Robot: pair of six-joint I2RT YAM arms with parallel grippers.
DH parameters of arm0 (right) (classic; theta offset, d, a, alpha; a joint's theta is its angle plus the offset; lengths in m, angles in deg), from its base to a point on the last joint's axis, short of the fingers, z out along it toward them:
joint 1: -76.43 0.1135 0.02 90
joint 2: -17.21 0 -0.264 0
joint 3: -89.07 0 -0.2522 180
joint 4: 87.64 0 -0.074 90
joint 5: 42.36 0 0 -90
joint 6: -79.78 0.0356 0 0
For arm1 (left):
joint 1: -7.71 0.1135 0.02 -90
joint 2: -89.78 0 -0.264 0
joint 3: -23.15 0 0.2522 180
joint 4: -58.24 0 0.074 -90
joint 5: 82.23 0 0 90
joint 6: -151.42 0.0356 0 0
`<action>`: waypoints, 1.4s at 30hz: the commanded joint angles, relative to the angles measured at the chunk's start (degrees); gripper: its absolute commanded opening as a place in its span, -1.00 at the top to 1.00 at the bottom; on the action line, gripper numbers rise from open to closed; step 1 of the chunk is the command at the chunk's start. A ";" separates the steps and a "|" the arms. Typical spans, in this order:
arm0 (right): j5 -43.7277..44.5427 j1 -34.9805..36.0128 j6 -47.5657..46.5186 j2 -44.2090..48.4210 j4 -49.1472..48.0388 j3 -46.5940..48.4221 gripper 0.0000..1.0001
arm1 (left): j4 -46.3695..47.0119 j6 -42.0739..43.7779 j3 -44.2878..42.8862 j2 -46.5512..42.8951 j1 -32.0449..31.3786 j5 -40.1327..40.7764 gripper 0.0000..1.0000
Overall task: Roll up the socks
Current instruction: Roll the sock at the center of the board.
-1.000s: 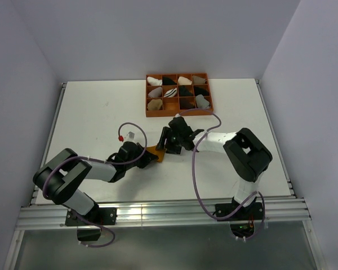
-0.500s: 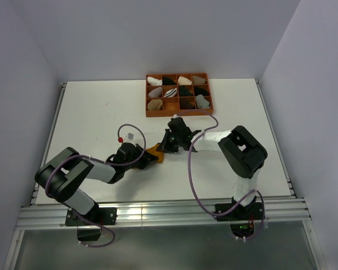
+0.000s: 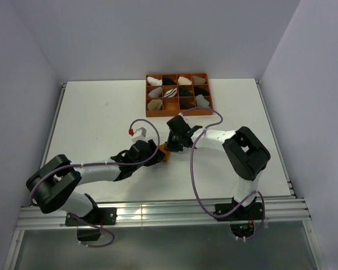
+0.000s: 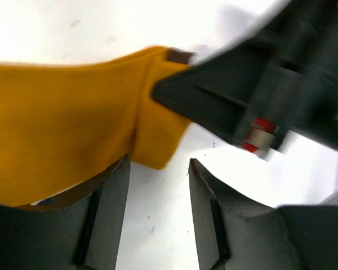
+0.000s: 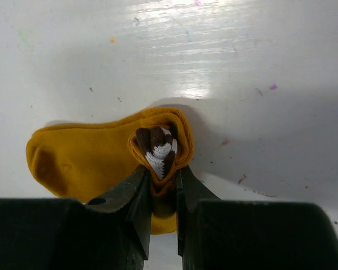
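One of the socks, mustard-yellow [image 3: 165, 152], lies on the white table between my two grippers. Its end is rolled up, with the brown-and-white striped cuff [image 5: 159, 147] tucked inside the roll. My right gripper [image 5: 164, 185] is shut on that rolled end, pinching the yellow fabric between both fingers. My left gripper [image 4: 158, 169] is open, with bare table between its fingers. The sock's flat part [image 4: 62, 135] lies just beyond the left finger [image 4: 110, 214]. In the left wrist view the right gripper's black body [image 4: 259, 95] presses against the sock's far end.
An orange-brown compartment tray [image 3: 178, 114] with small sock bundles in its cells stands behind the grippers. A purple cable loops off each arm. Grey walls enclose the table on three sides.
My left gripper has opened and let go of the yellow sock, and its arm has reached further right. My right gripper has closed on the rolled end.
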 commanded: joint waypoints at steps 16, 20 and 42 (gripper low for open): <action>3.08 -0.37 2.14 0.80 10.66 2.96 1.00 | -13.81 22.96 -18.49 13.89 -18.68 35.54 0.01; 2.81 -0.37 2.41 0.89 10.40 3.05 1.00 | -15.93 22.52 -20.86 16.01 -19.29 35.64 0.10; 0.18 -0.37 2.50 1.68 9.96 3.76 1.00 | -24.37 22.96 -30.10 25.76 -21.66 34.23 0.80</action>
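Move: The sock's rolled cuff lies about 3 cm ahead of the half-open left hand, 2 cm to its right and 3 cm below. The right fingers already hold the cuff's far end, 5 cm ahead of the left hand, 2 cm right and 3 cm lower; the flat foot of the sock is some 4 cm ahead, 4 cm left and 4 cm below. From the right hand the cuff's middle is about 2 cm back, straight in line and 1 cm lower. The left fingers close on the near part of the rolled cuff and pinch it, just on the robot's side of the right fingers. To get there the left hand goes about 5 cm right, arching up and then down, and rolls some 40 degrees, left side rising, to point forward. The right hand keeps its pinch and eases about 2 cm to its right. ##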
